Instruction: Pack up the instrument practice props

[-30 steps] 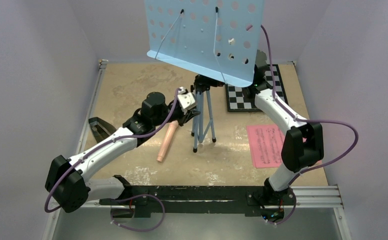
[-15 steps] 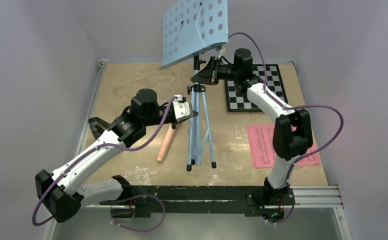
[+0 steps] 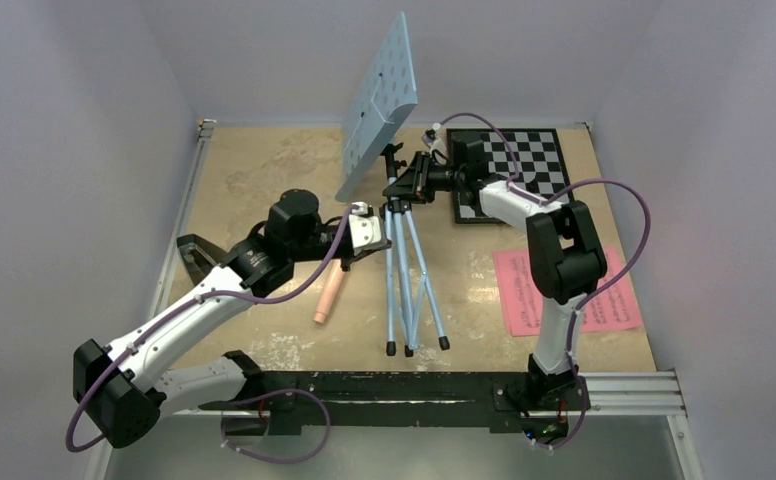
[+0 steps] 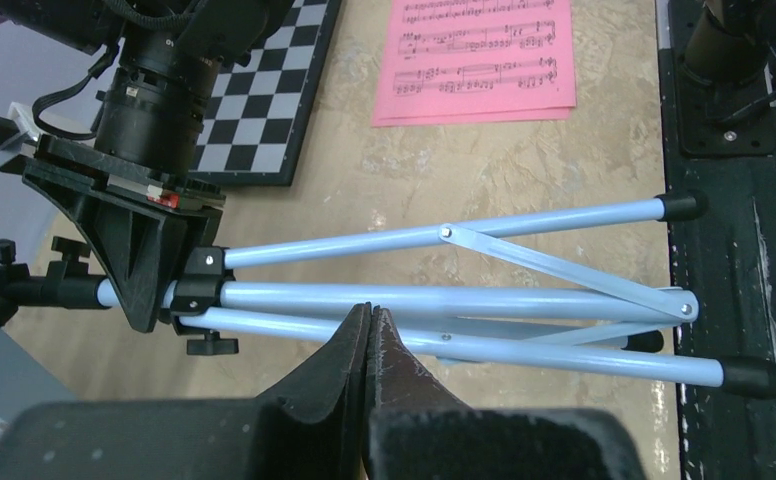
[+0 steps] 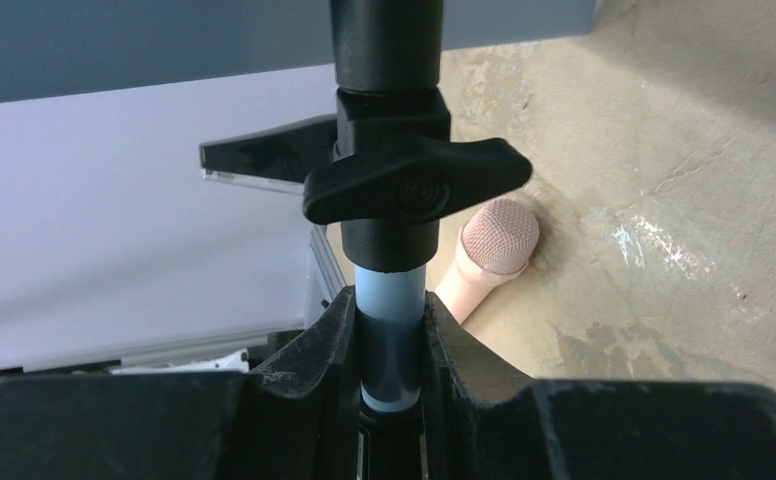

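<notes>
The light-blue music stand (image 3: 378, 96) leans over the table, its folded tripod legs (image 3: 410, 290) pointing at the near edge. My right gripper (image 3: 413, 182) is shut on the stand's pole (image 5: 392, 290), just below a black clamp knob (image 5: 416, 190). My left gripper (image 4: 369, 312) is shut with nothing between its fingers, its tips right against the tripod legs (image 4: 444, 300). The peach-pink microphone (image 3: 330, 290) lies on the table left of the legs. Pink sheet-music pages (image 3: 604, 300) lie at the right. The small black metronome (image 3: 193, 257) stands at the left edge, partly behind my left arm.
A black-and-white chessboard (image 3: 529, 160) lies at the back right, under my right forearm. Walls close in the table on the left, back and right. A black rail (image 3: 384, 385) runs along the near edge, close to the tripod's feet (image 3: 416, 347).
The right gripper has swung the stand down and round, so its desk went from facing the camera to edge-on and its feet slid nearer. My left gripper closed empty beside the legs.
</notes>
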Action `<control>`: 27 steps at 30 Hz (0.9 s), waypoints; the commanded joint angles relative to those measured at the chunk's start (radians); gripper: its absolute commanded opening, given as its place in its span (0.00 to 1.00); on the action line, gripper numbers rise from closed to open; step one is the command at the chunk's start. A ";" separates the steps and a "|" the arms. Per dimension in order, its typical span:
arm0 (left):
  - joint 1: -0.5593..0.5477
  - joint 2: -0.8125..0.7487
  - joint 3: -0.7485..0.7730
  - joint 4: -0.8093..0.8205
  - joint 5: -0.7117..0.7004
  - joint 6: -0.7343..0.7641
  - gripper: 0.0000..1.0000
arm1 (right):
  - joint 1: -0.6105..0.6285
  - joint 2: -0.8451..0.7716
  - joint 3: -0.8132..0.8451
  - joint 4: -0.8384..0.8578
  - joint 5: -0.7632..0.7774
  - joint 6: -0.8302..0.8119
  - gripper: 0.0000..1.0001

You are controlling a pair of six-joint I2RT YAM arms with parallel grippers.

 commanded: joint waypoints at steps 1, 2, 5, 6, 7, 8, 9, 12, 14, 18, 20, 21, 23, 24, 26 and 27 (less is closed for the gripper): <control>0.014 -0.035 -0.001 -0.081 -0.028 -0.017 0.07 | 0.002 -0.039 0.047 0.244 -0.034 0.037 0.00; 0.018 -0.037 0.000 -0.098 -0.035 -0.017 0.14 | 0.000 -0.031 0.045 0.239 -0.028 0.037 0.00; 0.023 -0.044 -0.003 -0.160 -0.061 -0.016 0.47 | -0.005 -0.004 0.036 0.220 -0.011 0.039 0.00; 0.024 -0.045 -0.008 -0.190 -0.063 -0.005 0.51 | -0.006 0.005 0.031 0.209 0.000 0.042 0.00; 0.026 -0.046 -0.017 -0.217 -0.067 0.004 0.52 | -0.008 0.014 0.023 0.202 0.011 0.047 0.00; 0.027 -0.048 -0.028 -0.242 -0.082 0.004 0.54 | -0.010 0.024 0.015 0.196 0.025 0.056 0.00; 0.031 -0.050 -0.040 -0.258 -0.098 0.003 0.55 | -0.011 0.035 0.008 0.188 0.037 0.061 0.00; 0.038 -0.054 -0.062 -0.302 -0.122 -0.041 0.61 | -0.013 0.056 -0.004 0.165 0.050 0.055 0.00; 0.039 -0.038 -0.074 -0.359 -0.087 -0.102 0.64 | -0.014 0.068 -0.006 0.134 0.068 0.052 0.00; 0.039 -0.010 -0.096 -0.375 -0.078 -0.175 0.66 | -0.017 0.090 0.005 0.099 0.076 0.049 0.01; 0.039 0.010 -0.105 -0.345 -0.096 -0.199 0.66 | -0.018 0.100 0.020 0.065 0.081 0.047 0.06; 0.040 0.027 -0.108 -0.342 -0.094 -0.204 0.66 | -0.018 0.105 0.030 0.038 0.089 0.044 0.08; 0.039 0.068 -0.105 -0.349 -0.083 -0.206 0.66 | -0.020 0.111 0.034 0.017 0.097 0.041 0.10; 0.040 0.090 -0.096 -0.360 -0.074 -0.205 0.66 | -0.021 0.114 0.034 0.007 0.101 0.041 0.12; 0.040 0.126 -0.081 -0.366 -0.060 -0.205 0.66 | -0.022 0.115 0.033 -0.024 0.113 0.036 0.20; 0.040 0.135 -0.078 -0.355 -0.062 -0.216 0.66 | -0.024 0.112 0.031 -0.038 0.117 0.032 0.25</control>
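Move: The microphone's middle lies some 10 cm to the left of the shut left hand, a couple of centimetres farther out and about 23 cm below, while the middle of the music stand's folded legs is about 5 cm to that hand's right, level with it fore and aft and 15 cm down. The right hand already grips the stand's pole; the bare table it is lowered to is about 15 cm below and 3 cm ahead, 2 cm to the right. From that hand the chessboard sits about 11 cm farther out and 30 cm right, the microphone about 17 cm back and 12 cm left. The right hand keeps its pinch on the music stand's pole and lowers it some 10 cm towards the table, easing about 2 cm forward early on and turning slightly clockwise, with the legs still pointing back towards the bases. Meanwhile the left hand draws leftward away from the stand's legs and sinks faster and faster, about 13 cm in all and roughly 5 cm to the left and 4 cm back, opening its shut fingers to about two thirds and tipping them some 30 degrees further down as it nears the microphone. ##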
